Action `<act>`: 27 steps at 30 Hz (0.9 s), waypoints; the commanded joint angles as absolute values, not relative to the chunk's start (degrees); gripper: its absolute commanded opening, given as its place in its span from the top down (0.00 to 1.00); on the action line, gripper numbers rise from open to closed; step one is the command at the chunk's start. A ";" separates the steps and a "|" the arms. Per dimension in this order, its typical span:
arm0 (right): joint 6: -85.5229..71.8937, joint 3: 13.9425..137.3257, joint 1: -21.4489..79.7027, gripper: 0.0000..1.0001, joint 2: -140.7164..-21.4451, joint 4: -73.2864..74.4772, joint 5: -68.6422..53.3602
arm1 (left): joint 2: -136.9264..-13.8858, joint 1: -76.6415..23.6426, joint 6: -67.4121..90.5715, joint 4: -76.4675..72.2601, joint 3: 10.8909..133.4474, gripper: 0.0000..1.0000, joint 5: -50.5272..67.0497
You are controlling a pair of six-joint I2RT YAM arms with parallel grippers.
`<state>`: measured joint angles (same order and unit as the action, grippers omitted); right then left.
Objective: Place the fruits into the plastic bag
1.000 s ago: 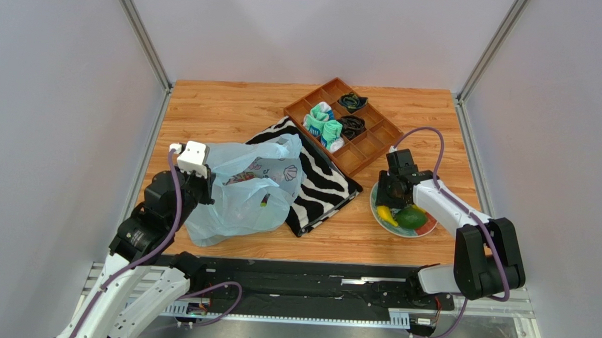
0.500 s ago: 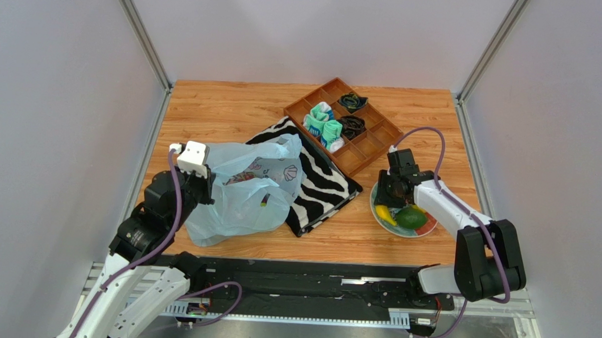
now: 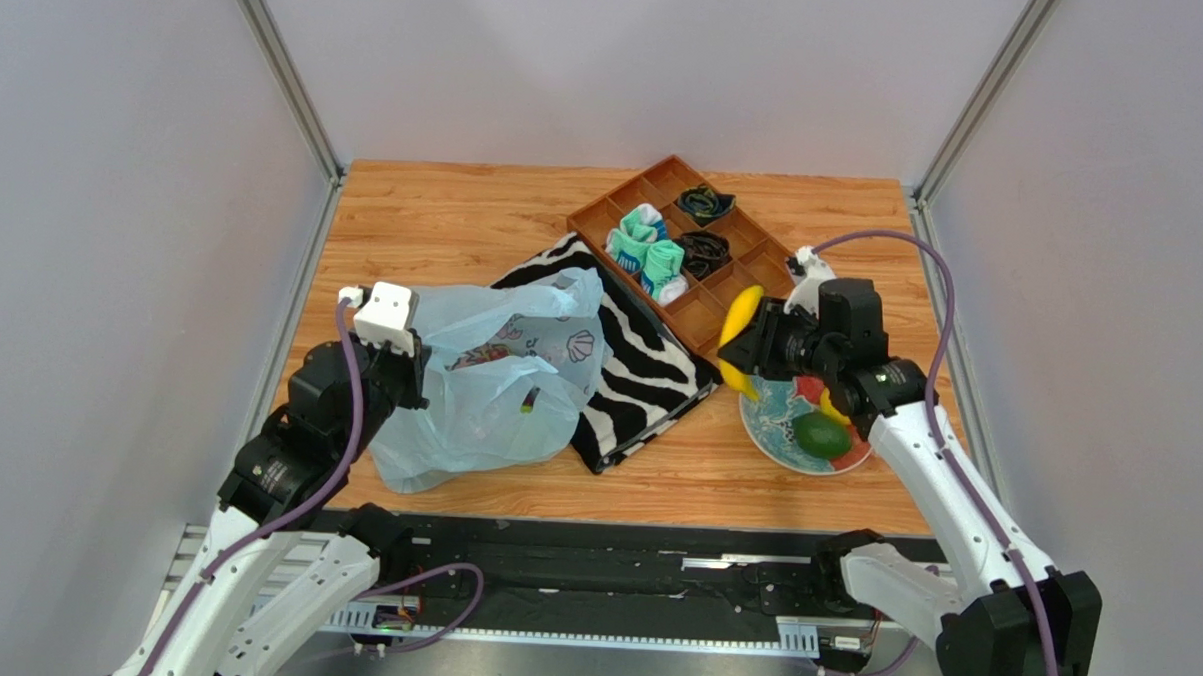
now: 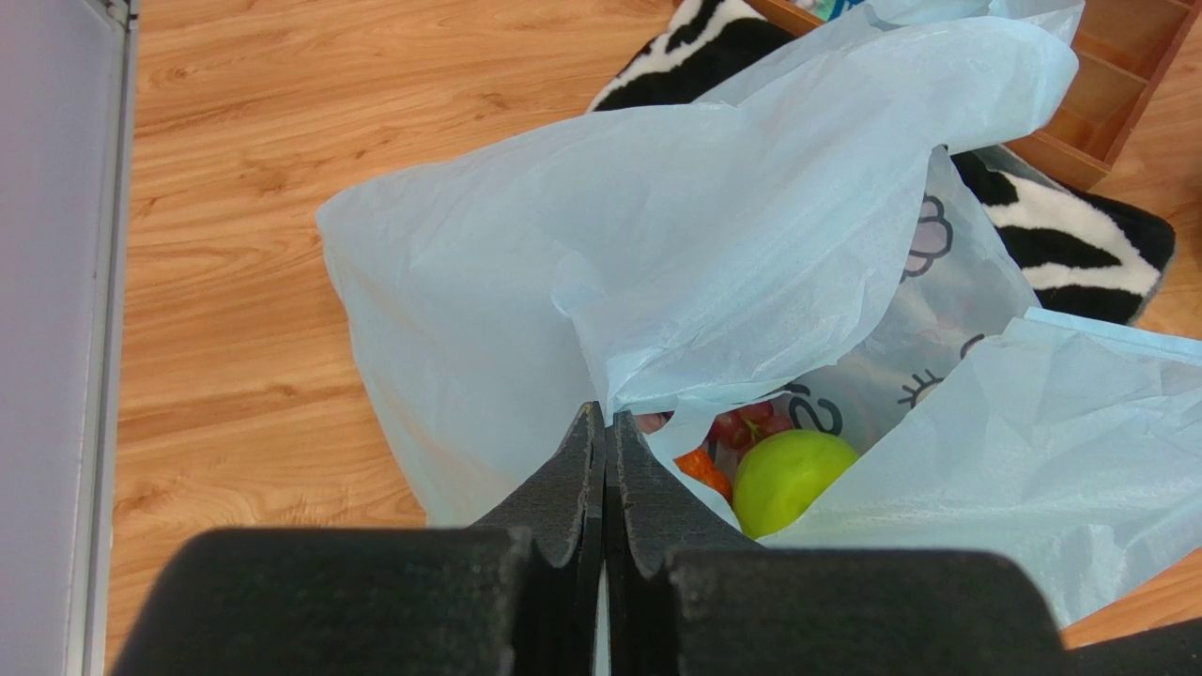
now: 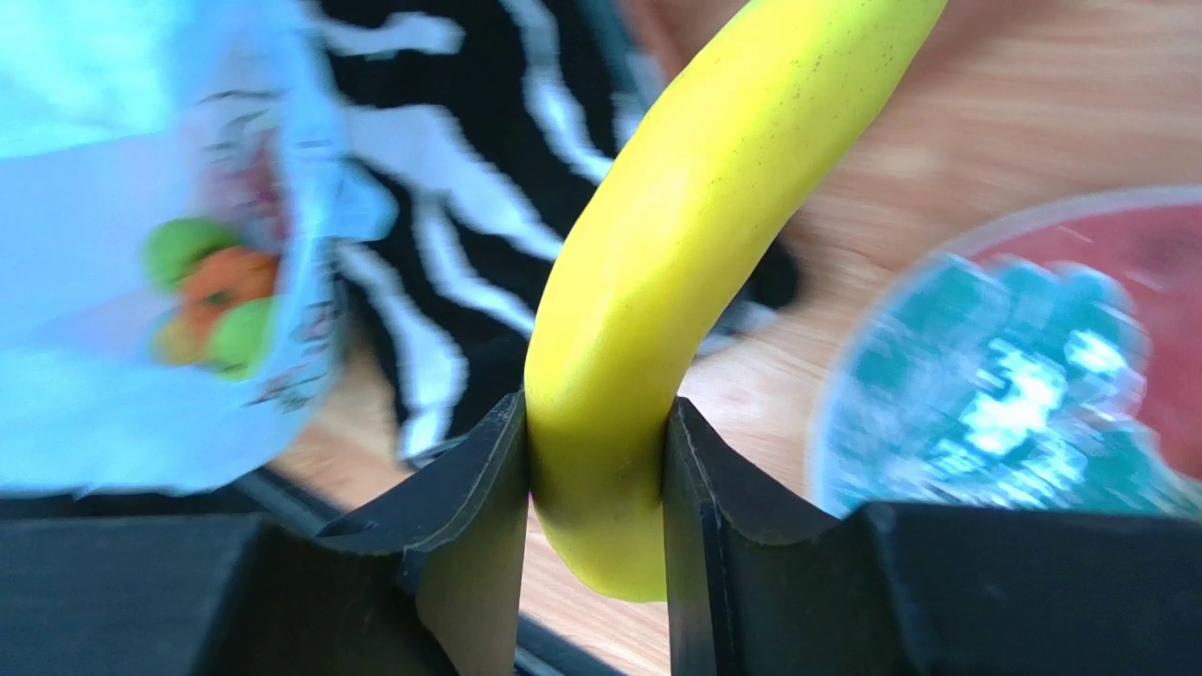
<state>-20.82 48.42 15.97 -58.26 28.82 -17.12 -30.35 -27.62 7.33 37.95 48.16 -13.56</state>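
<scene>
The light-blue plastic bag (image 3: pixel 486 379) lies on the left of the table, its mouth held up. My left gripper (image 4: pixel 607 423) is shut on the bag's rim (image 4: pixel 677 254). Inside the bag I see a green apple (image 4: pixel 790 479) and red grapes (image 4: pixel 745 426). My right gripper (image 5: pixel 596 409) is shut on a yellow banana (image 5: pixel 706 240), held in the air above the plate's (image 3: pixel 778 427) far-left edge, where the banana (image 3: pixel 739 331) stands nearly upright. A dark green round fruit (image 3: pixel 822 435) rests on the plate.
A zebra-striped cloth (image 3: pixel 637 355) lies between the bag and the plate, partly under the bag. Behind it stands a wooden compartment tray (image 3: pixel 737 290) holding teal-and-white socks (image 3: pixel 648 250) and dark items. Grey walls close in the table on three sides.
The right gripper closed on the banana and lifted it off the plate, rising and swinging toward the tray. The left gripper and the bag have not moved.
</scene>
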 commanded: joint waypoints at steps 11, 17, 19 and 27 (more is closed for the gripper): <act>-19.78 58.53 31.19 0.96 -69.60 23.82 -55.37 | -30.15 -27.69 7.12 37.18 48.43 1.00 -13.10; -16.79 63.54 35.86 0.97 -77.42 26.19 -58.36 | -30.15 -27.69 7.03 37.18 48.43 1.00 -13.10; -16.44 64.77 36.03 0.97 -79.09 26.36 -59.93 | -29.97 -27.69 7.03 37.18 48.43 1.00 -13.18; -15.12 74.69 36.04 0.97 -90.33 29.26 -63.28 | -30.23 -27.69 6.86 37.00 48.34 1.00 -12.92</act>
<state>-16.75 67.57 35.88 -85.89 28.23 -59.18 -30.33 -27.62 7.33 37.93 48.16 -13.54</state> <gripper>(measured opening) 0.364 0.007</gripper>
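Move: The right hand already holds the banana. The mouth of the plastic bag lies about 27 cm to its left, barely 2 cm farther out and some 11 cm lower. Between them is the zebra cloth, 16 cm to the left, 6 cm ahead and 17 cm down. The fruit bowl sits 11 cm to the right and 3 cm back. From the left hand, the bag mouth is roughly 7 cm ahead, 12 cm to the right and 19 cm below. Leftward from above the bowl's side and across the zebra cloth, the right arm swings the held banana towards the bag mouth, some 18 cm left and about 9 cm back overall, rising about 4 cm. On the way the wrist turns roughly 50 degrees counter-clockwise; the fingers keep their grip. The left hand stays put, still pinching the bag's edge. ##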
